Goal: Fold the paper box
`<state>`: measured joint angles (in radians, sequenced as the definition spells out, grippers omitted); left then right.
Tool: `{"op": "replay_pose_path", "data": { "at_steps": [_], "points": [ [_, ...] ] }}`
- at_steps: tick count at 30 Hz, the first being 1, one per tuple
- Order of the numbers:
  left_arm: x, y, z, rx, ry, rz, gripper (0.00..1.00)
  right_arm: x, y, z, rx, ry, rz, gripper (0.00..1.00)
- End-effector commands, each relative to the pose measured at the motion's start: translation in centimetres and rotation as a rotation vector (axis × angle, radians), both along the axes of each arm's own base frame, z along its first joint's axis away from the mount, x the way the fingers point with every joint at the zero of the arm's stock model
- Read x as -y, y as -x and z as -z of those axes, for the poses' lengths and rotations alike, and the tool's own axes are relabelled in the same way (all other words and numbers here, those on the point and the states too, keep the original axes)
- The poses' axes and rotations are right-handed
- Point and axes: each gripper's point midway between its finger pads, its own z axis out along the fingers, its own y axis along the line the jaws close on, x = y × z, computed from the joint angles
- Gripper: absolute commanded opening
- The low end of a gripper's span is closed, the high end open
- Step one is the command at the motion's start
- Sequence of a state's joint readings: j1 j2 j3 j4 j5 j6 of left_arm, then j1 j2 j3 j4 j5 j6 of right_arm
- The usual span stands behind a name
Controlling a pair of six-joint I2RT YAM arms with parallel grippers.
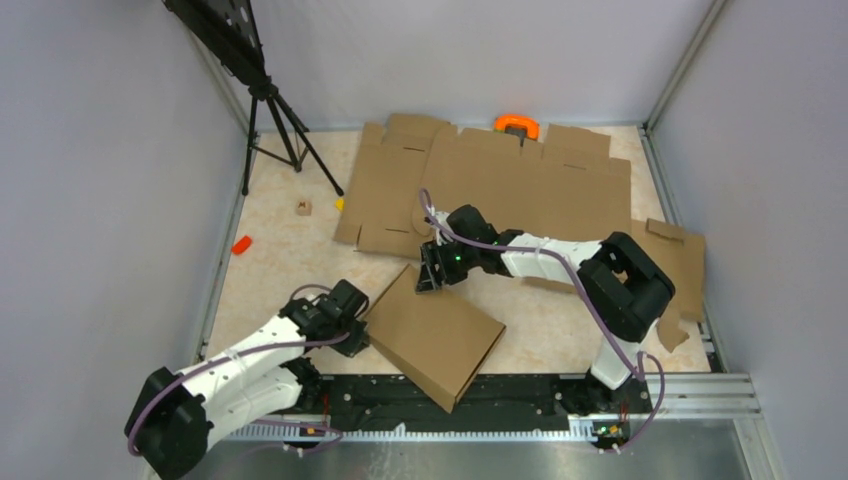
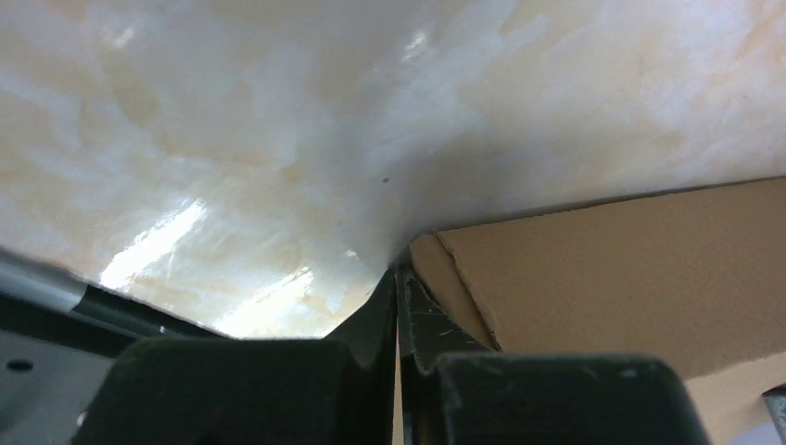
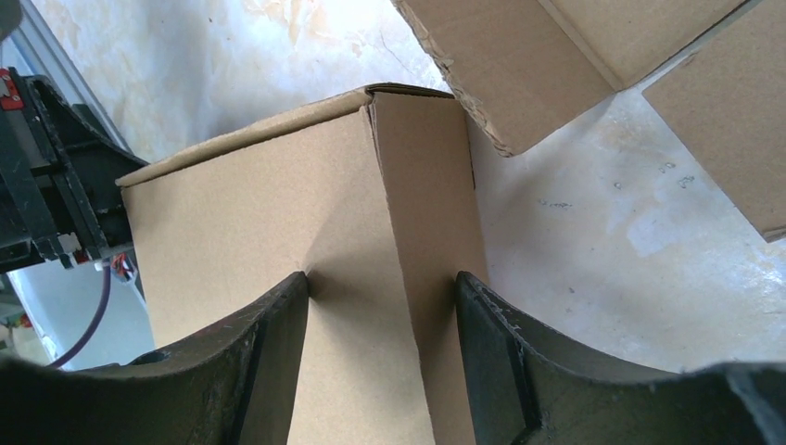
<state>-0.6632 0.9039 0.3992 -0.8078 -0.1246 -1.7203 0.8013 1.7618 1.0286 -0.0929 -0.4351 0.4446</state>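
The paper box (image 1: 435,335) lies folded shut as a shallow brown carton in front of the arm bases. My left gripper (image 1: 358,328) is shut with nothing in it, and its tips (image 2: 399,278) sit at the box's left corner (image 2: 630,278). My right gripper (image 1: 430,276) is at the box's far corner. In the right wrist view it (image 3: 380,278) straddles the edge where the top panel (image 3: 232,213) meets a narrow side wall (image 3: 426,185). One fingertip (image 3: 292,297) presses on the panel and the other (image 3: 473,297) is against the wall.
Wide flat cardboard blanks (image 1: 520,185) cover the back of the table, and another (image 1: 680,265) lies at the right. An orange object (image 1: 516,125) sits at the back wall. A tripod (image 1: 275,120), a small wooden block (image 1: 303,208) and an orange piece (image 1: 241,244) stand at the left.
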Motion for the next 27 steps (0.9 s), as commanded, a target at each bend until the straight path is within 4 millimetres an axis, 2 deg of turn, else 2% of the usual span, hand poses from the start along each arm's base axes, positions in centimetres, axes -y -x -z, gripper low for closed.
{"op": "replay_pose_path", "data": {
  "at_steps": [1, 4, 7, 13, 16, 18, 22, 27],
  "points": [
    [3.0, -6.1, -2.3, 0.328, 0.096, 0.088, 0.00, 0.1, 4.8, 2.4, -0.147, 0.041, -0.133, 0.57],
    [4.8, -7.5, -3.8, 0.484, 0.196, 0.155, 0.00, -0.4, 5.5, 2.5, -0.177, 0.021, -0.167, 0.56],
    [5.0, -8.2, -4.9, 0.567, 0.193, 0.202, 0.00, -0.2, 5.8, 2.7, -0.170, 0.044, -0.182, 0.56],
    [4.0, -7.4, -4.6, 0.443, 0.069, 0.253, 0.00, 0.5, 5.0, 2.7, -0.132, 0.102, -0.141, 0.57],
    [2.8, -6.5, -4.4, 0.351, -0.018, 0.280, 0.00, 2.2, 3.1, 2.8, -0.068, 0.199, -0.060, 0.69],
    [1.8, -5.8, -4.7, 0.297, -0.077, 0.299, 0.00, 3.5, 2.0, 2.0, -0.003, 0.249, -0.019, 0.76],
    [0.1, -4.5, -6.0, 0.247, -0.155, 0.345, 0.00, 5.8, 1.2, -0.6, 0.089, 0.307, 0.027, 0.82],
    [0.8, -4.1, -8.6, 0.329, -0.113, 0.472, 0.00, 7.5, 0.7, -4.5, 0.193, 0.313, 0.059, 0.88]
  ]
}}
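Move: The left hand's shut fingertips are down by the box's left corner; the middle of the flat box lies about 14 cm to this hand's right, 1 cm ahead and 2 cm above. The right hand's fingers straddle the far edge, so for it the box's middle is some 10 cm back, level sideways and 3 cm below. From the right hand the cardboard sheets lie roughly 20 cm ahead and 12 cm right; the red block is around 22 cm ahead and 26 cm left of the left hand. Against the box's left corner, the left hand's closed fingertips push forward and slightly right about 2.5 cm while turning clockwise, some 20 degrees in all, then rise about 6 cm, edging forward. The right hand, still astride the far edge, first shifts about 1.5 cm forward, then spreads its fingers wider, comes free and moves about 5 cm right, tilting, rising slightly and easing back. ##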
